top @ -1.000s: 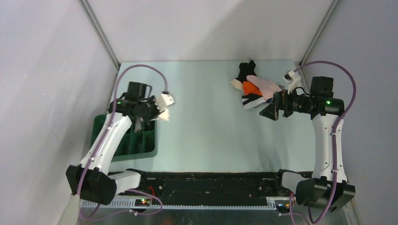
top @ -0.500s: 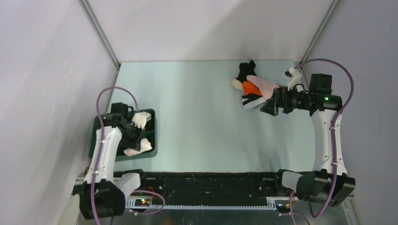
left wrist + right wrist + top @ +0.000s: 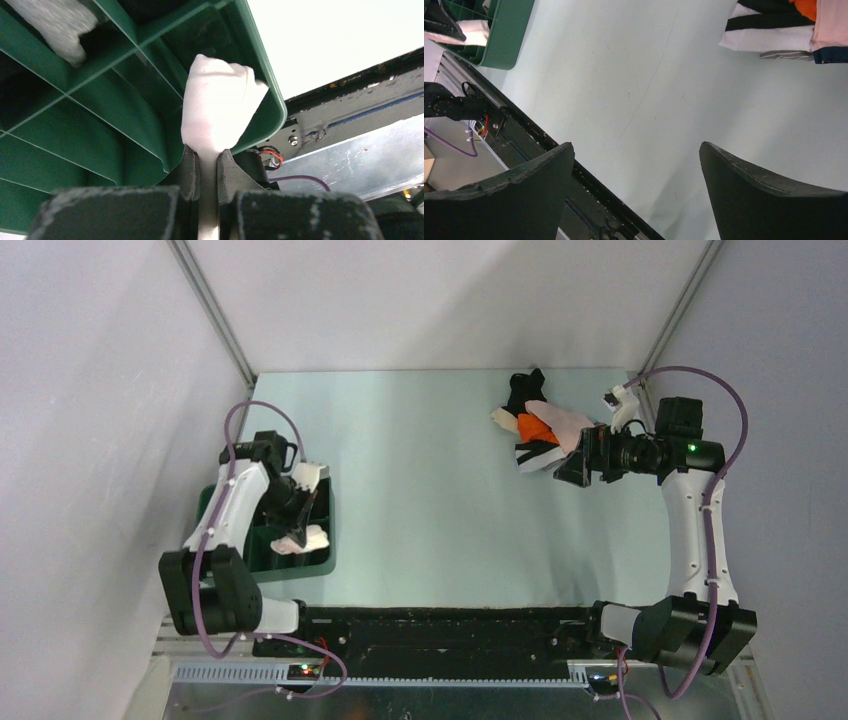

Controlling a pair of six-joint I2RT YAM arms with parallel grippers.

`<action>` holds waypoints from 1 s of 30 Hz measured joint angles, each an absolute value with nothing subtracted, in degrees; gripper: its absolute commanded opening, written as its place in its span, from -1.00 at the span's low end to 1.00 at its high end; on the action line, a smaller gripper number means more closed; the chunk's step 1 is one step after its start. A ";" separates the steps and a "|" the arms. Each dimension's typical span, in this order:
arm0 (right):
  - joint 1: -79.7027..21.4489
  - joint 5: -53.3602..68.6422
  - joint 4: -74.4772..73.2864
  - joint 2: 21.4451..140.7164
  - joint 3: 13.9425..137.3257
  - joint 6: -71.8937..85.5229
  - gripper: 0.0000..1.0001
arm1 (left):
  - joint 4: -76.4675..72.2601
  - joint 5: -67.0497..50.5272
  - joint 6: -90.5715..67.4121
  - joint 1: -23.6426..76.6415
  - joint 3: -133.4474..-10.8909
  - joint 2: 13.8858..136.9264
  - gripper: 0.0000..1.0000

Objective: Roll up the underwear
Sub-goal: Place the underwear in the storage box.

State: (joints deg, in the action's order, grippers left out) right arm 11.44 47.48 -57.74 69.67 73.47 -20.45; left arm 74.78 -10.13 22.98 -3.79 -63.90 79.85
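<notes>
A rolled pale pink underwear (image 3: pixel 220 107) is pinched between the jaws of my left gripper (image 3: pixel 205 160), which is shut on it. The roll hangs in the near right corner compartment of the green tray (image 3: pixel 270 100). From above, the left gripper (image 3: pixel 298 528) and the roll (image 3: pixel 310 538) sit over the tray's near right corner (image 3: pixel 322 562). A pile of underwear (image 3: pixel 540 435), pink, orange, black and white, lies at the far right of the table. My right gripper (image 3: pixel 566 468) stands open just beside the pile's near right edge, with nothing between its jaws. The right wrist view shows the pile (image 3: pixel 774 37) at the top right.
Another pale cloth (image 3: pixel 55 25) lies in a farther compartment of the tray. Dividers split the tray into narrow slots. The black rail (image 3: pixel 450 625) runs along the table's near edge. Grey walls close in the left, right and back.
My left arm swung back and down with the pink roll, from the tray's far right edge into its near right corner. The right gripper shifted slightly toward the pile.
</notes>
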 measured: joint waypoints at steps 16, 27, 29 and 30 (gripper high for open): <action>11.44 45.30 -58.17 69.65 72.44 -22.74 0.99 | 67.48 -6.85 5.69 -2.44 -66.57 85.52 -1.00; 10.20 43.81 -58.83 70.00 72.44 -23.22 1.00 | 58.52 -6.00 -8.82 -1.13 -55.99 78.50 -1.00; 9.98 43.77 -58.81 70.43 72.44 -23.20 1.00 | 57.49 -5.23 -11.60 -0.51 -55.02 78.39 -1.00; 9.80 43.75 -58.78 70.72 72.44 -23.20 1.00 | 56.53 -4.60 -13.63 -0.23 -53.98 78.32 -1.00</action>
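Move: The left hand keeps hold of the rolled underwear just over the green storage box. The near right cell's middle is roughly 1 cm ahead, 2 cm to its right and 7 cm below. Dark underwear fills the cell about 9 cm ahead and 2 cm right; a grey roll lies some 9 cm ahead and 3 cm left, both about 8 cm lower. From the right hand, the near right cell is some 50 cm left, 10 cm back and 21 cm below. Still pinching the rolled underwear in shut fingers, the left hand slides about 4 cm forward over the box, then sinks about 4 cm towards the near right cell, easing a little back and right. The wrist turns some 30 degrees counter-clockwise, swinging the roll from crosswise to nearly in line with the cell. The open right hand sinks about 2 cm, well clear. ##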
